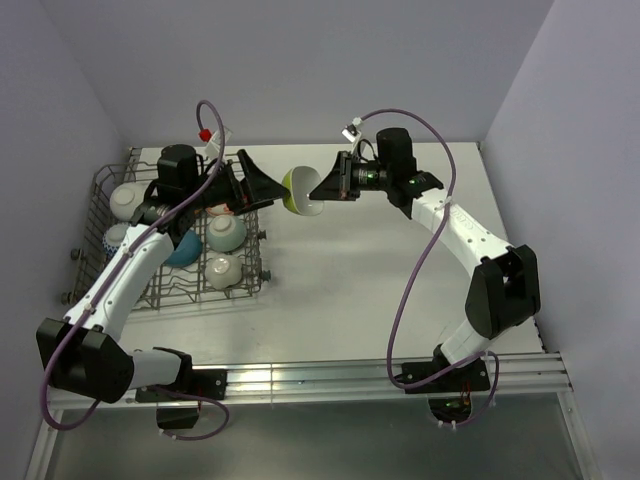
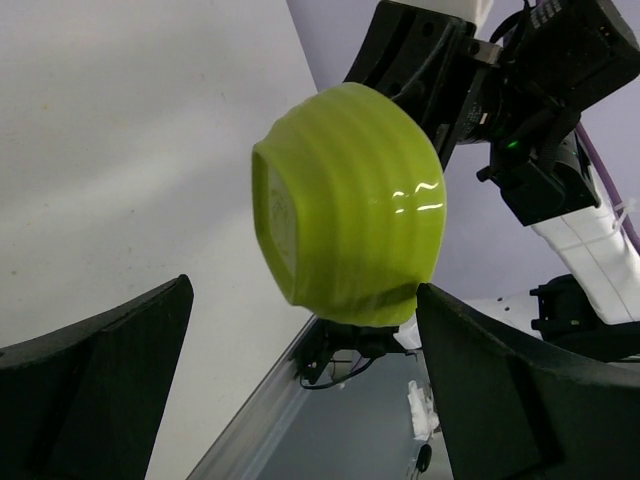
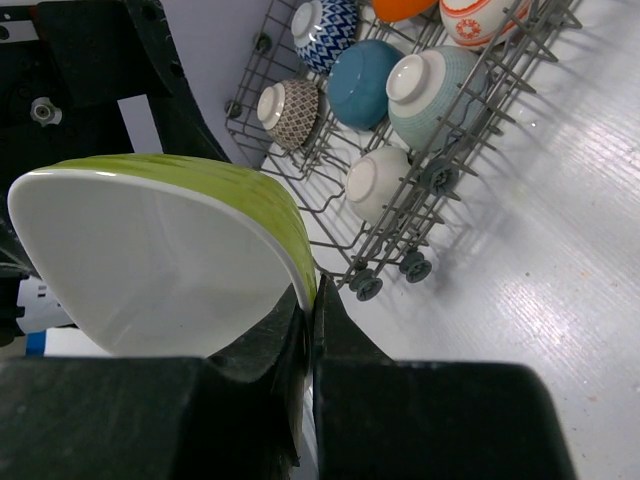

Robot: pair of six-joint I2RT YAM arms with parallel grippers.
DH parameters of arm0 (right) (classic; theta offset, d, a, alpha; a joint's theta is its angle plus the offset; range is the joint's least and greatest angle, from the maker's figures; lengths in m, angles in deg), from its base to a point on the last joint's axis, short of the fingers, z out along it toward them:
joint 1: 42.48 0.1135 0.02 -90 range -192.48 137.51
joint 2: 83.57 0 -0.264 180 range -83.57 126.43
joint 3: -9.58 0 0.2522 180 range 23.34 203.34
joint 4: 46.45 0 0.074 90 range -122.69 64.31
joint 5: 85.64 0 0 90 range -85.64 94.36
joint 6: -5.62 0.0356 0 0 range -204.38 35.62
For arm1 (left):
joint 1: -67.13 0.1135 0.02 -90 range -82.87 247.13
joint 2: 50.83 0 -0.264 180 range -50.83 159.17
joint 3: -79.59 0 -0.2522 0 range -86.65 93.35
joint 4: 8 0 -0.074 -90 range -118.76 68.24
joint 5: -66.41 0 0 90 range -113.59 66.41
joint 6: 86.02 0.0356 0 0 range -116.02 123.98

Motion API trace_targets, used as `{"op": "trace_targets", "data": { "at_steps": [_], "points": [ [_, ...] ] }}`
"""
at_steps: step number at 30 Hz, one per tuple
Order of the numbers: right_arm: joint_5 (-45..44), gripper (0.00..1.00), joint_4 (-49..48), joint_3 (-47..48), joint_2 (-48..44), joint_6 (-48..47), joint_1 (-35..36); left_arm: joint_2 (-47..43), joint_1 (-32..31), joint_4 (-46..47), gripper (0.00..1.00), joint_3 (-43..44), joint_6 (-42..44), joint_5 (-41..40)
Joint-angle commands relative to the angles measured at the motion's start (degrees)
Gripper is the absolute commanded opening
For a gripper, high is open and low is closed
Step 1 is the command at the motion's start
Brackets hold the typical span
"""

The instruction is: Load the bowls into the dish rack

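Observation:
A lime-green bowl [image 1: 298, 192] with a white inside hangs on its side above the table, right of the dish rack [image 1: 200, 298]. My right gripper [image 1: 325, 187] is shut on its rim; the right wrist view shows the two fingers pinching the bowl [image 3: 150, 260] wall at the gripper [image 3: 312, 300]. My left gripper [image 1: 275, 192] is wide open and faces the bowl from the left. In the left wrist view the bowl [image 2: 350, 210] sits just ahead of that gripper [image 2: 303, 290], between the spread fingers; whether they touch it I cannot tell. Several bowls stand in the rack.
In the rack [image 3: 367, 285] are a blue-patterned bowl [image 3: 325, 30], a plain blue one [image 3: 365, 80], a pale green one [image 3: 430, 95] and a small white one [image 3: 378, 182]. A metal rail [image 1: 380, 375] runs along the table's near edge. Walls close the back and sides.

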Motion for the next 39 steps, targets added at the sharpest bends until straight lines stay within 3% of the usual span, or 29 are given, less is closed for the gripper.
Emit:
{"op": "trace_targets", "data": {
  "at_steps": [1, 18, 23, 25, 32, 34, 35, 36, 37, 39],
  "points": [
    [0.2, 0.0, -2.8, 0.3, -0.6, 0.1, 1.2, -1.5, -1.2, 4.9, 1.0, 0.6, -2.6, 0.0],
    [-1.4, 0.0, -1.3, 0.6, 0.8, -0.3, 2.0, -0.7, -4.6, 5.2, 0.75, 2.0, -2.3, -0.5],
    [-1.9, 0.0, -0.6, 0.7, 1.1, -1.1, 2.4, -0.2, -5.5, 3.7, 0.75, 2.9, -1.2, -2.0],
    [-2.2, 0.0, -0.2, 0.9, 1.1, -1.3, 2.7, -0.1, -5.6, 3.5, 0.71, 2.9, -1.1, -2.2],
    [-2.2, 0.0, 0.2, 1.1, 1.5, -1.8, 3.0, -0.2, -5.6, 2.5, 0.42, 3.0, -0.3, -3.2],
    [-1.9, 0.0, 0.4, 1.5, 1.8, -1.9, 3.0, -0.4, -5.6, 2.5, 0.18, 2.8, -0.2, -2.9],
    [-1.7, 0.02, 0.6, 1.9, 1.9, -2.1, 3.1, -0.4, -5.6, 2.0, 0.0, 2.8, -0.1, -3.4],
    [-1.6, 0.11, 0.8, 2.1, 2.3, -2.2, 3.2, -0.7, -5.6, 1.3, 0.0, 3.0, 0.1, -4.0],
    [-1.6, 0.3, 1.2, 2.3, 2.5, -2.2, 3.2, -0.7, -5.4, 0.6, 0.0, 3.0, 0.0, -4.6],
    [-1.8, 0.5, 1.4, 2.9, 2.4, -2.3, 3.0, -1.5, -4.4, -0.1, 0.0, 2.5, 0.1, -5.7]
  ]
}}
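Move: The green bowl, held up by its rim in the right gripper, is about 6 cm to the right of the left hand, nearly straight across and level with it. From the right hand its middle is some 4 cm left, 2 cm back and 2 cm up. In the rack, roughly 25 cm below the left hand, the pale green bowl sits about 18 cm left and 8 cm ahead, the white bowl some 17 cm left and 3 cm back. Bring the open left gripper right about 2.5 cm and slightly back, lifting a centimetre and then easing down, and close its fingers to a bit over half on opposite sides of the green bowl, gripping more firmly as they settle. Keep the right pinch on the rim while that hand sinks nearly 2 cm and edges left, then open the right fingers at the very end. ##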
